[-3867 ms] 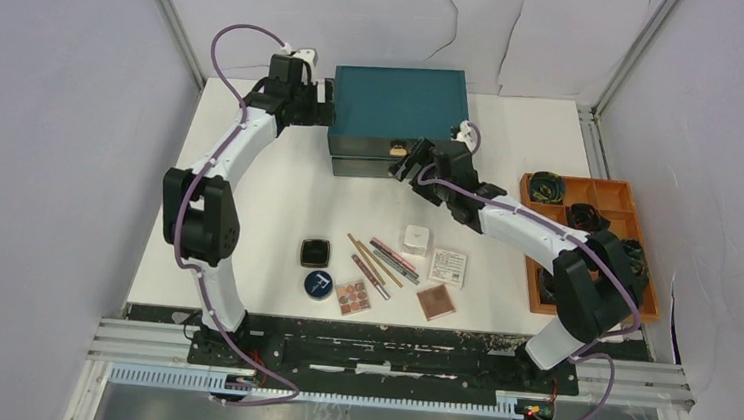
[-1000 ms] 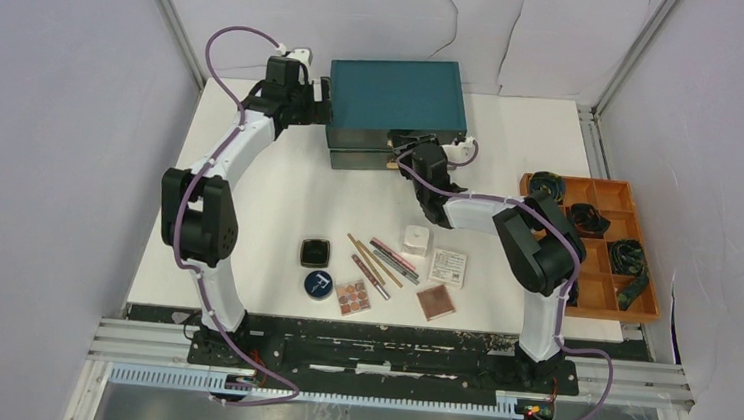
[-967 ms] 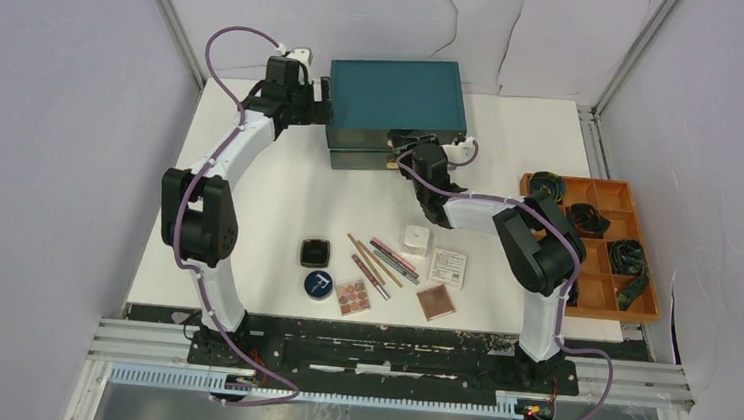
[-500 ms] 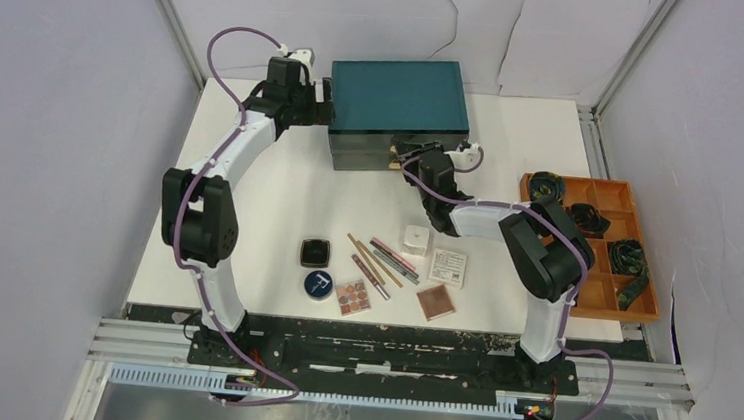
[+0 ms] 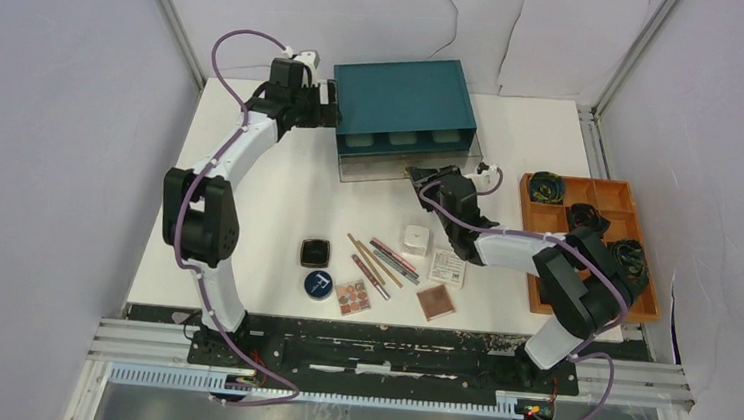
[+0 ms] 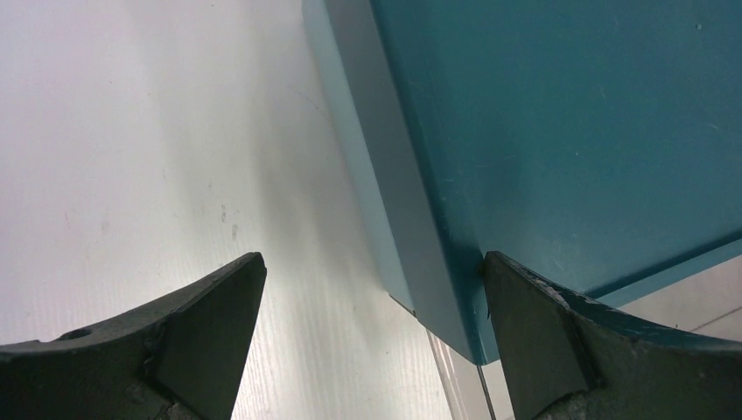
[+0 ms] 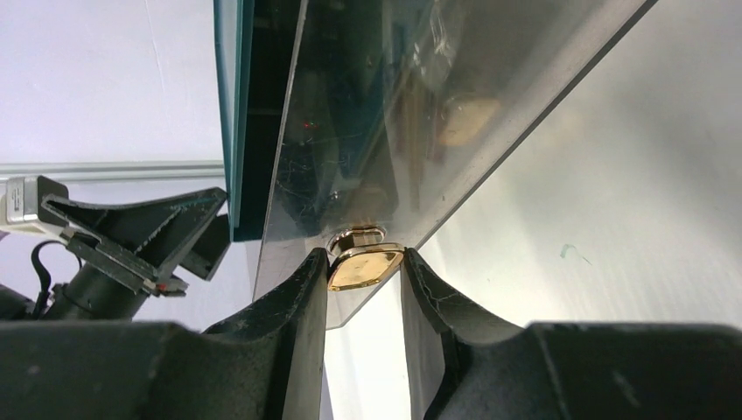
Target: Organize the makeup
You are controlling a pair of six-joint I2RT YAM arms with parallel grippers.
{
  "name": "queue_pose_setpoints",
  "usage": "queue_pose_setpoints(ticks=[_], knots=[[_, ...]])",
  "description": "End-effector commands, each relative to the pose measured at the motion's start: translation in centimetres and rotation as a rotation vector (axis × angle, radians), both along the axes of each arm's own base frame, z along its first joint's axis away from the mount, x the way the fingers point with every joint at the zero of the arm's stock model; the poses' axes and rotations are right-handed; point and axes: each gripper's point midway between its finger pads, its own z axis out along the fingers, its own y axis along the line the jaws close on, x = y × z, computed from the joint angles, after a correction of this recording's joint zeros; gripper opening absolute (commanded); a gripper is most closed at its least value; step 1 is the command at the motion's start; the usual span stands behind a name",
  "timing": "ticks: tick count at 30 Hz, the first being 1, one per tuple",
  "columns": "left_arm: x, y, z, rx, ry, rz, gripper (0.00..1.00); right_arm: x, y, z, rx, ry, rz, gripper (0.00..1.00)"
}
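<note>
The makeup lies in a group at the table's front: a black square compact [image 5: 314, 253], a round dark-blue tin [image 5: 319, 284], an eyeshadow palette [image 5: 352, 296], a brown square compact [image 5: 435, 301], a white cube [image 5: 414, 239], a white packet [image 5: 447, 267] and thin pencils [image 5: 381, 261]. My right gripper [image 5: 414, 171] [image 7: 365, 262] is shut on the gold knob [image 7: 365, 267] of the clear drawer [image 5: 407, 158]. The drawer stands pulled out of the teal box [image 5: 405, 97], showing three compartments. My left gripper [image 5: 331, 104] [image 6: 372, 262] is open astride the box's left front corner [image 6: 542, 131], its right finger against the box.
An orange tray [image 5: 609, 201] with black coiled items sits at the right, beside my right arm's elbow. Bare white table lies between the drawer front and the makeup group, and along the left side.
The clear drawer has slid out toward the front as my right gripper drew back with the knob. The right arm's elbow swung right, over the orange tray. The left arm barely moved.
</note>
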Motion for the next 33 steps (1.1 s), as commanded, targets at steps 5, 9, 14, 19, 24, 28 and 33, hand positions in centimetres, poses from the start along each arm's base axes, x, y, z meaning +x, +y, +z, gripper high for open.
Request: queue_pose_setpoints(ticks=[5,9,14,19,24,28,33], knots=[[-0.2,2.9,-2.4,0.067,0.06,0.088,1.0,-2.7,-4.7,0.3,-0.12,0.024,-0.071,0.2],[-0.2,2.8,-2.2,0.065,0.058,0.088,1.0,-3.4,-5.1,1.3,-0.194,0.035,-0.038,0.3],[-0.2,3.1,-1.8,0.067,0.05,0.093,1.0,-3.9,-4.4,2.3,-0.333,0.093,0.06,0.78],[-0.3,3.1,-1.6,0.065,0.046,0.092,1.0,-3.9,-3.9,3.7,-0.379,0.085,0.108,0.9],[-0.2,3.2,-1.2,0.066,0.039,0.097,1.0,-4.6,-3.5,6.4,-0.506,0.055,0.218,0.91],[-0.3,3.3,-1.2,0.064,0.037,0.097,1.0,-6.0,-5.0,7.7,-0.659,0.046,0.282,0.91],[-0.3,3.3,-1.2,0.063,0.038,0.096,1.0,-9.0,-8.2,7.7,-0.896,0.135,0.38,0.92]])
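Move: Pinched between the right fingers is the drawer's gold knob; the teal box it belongs to has its middle about 16 cm ahead of that hand and 3 cm to its left, at nearly the same height. The white jar stands about 13 cm back of the hand, 1 cm to its right and some 5 cm lower. From the left hand, the teal box's middle is about 14 cm right, 3 cm ahead and 4 cm below, and the gold knob is 12 cm back, 18 cm right and 6 cm lower. Still gripping the knob, the right hand pulls the drawer some 4 cm back and 3 cm to the right, then opens its fingers, lets go and rises about 7 cm, drawing a little farther back and right as the wrist rolls its left side down some 40 degrees. The left hand, open and at the box's left edge, then backs off about 3 cm left and 2 cm down. ##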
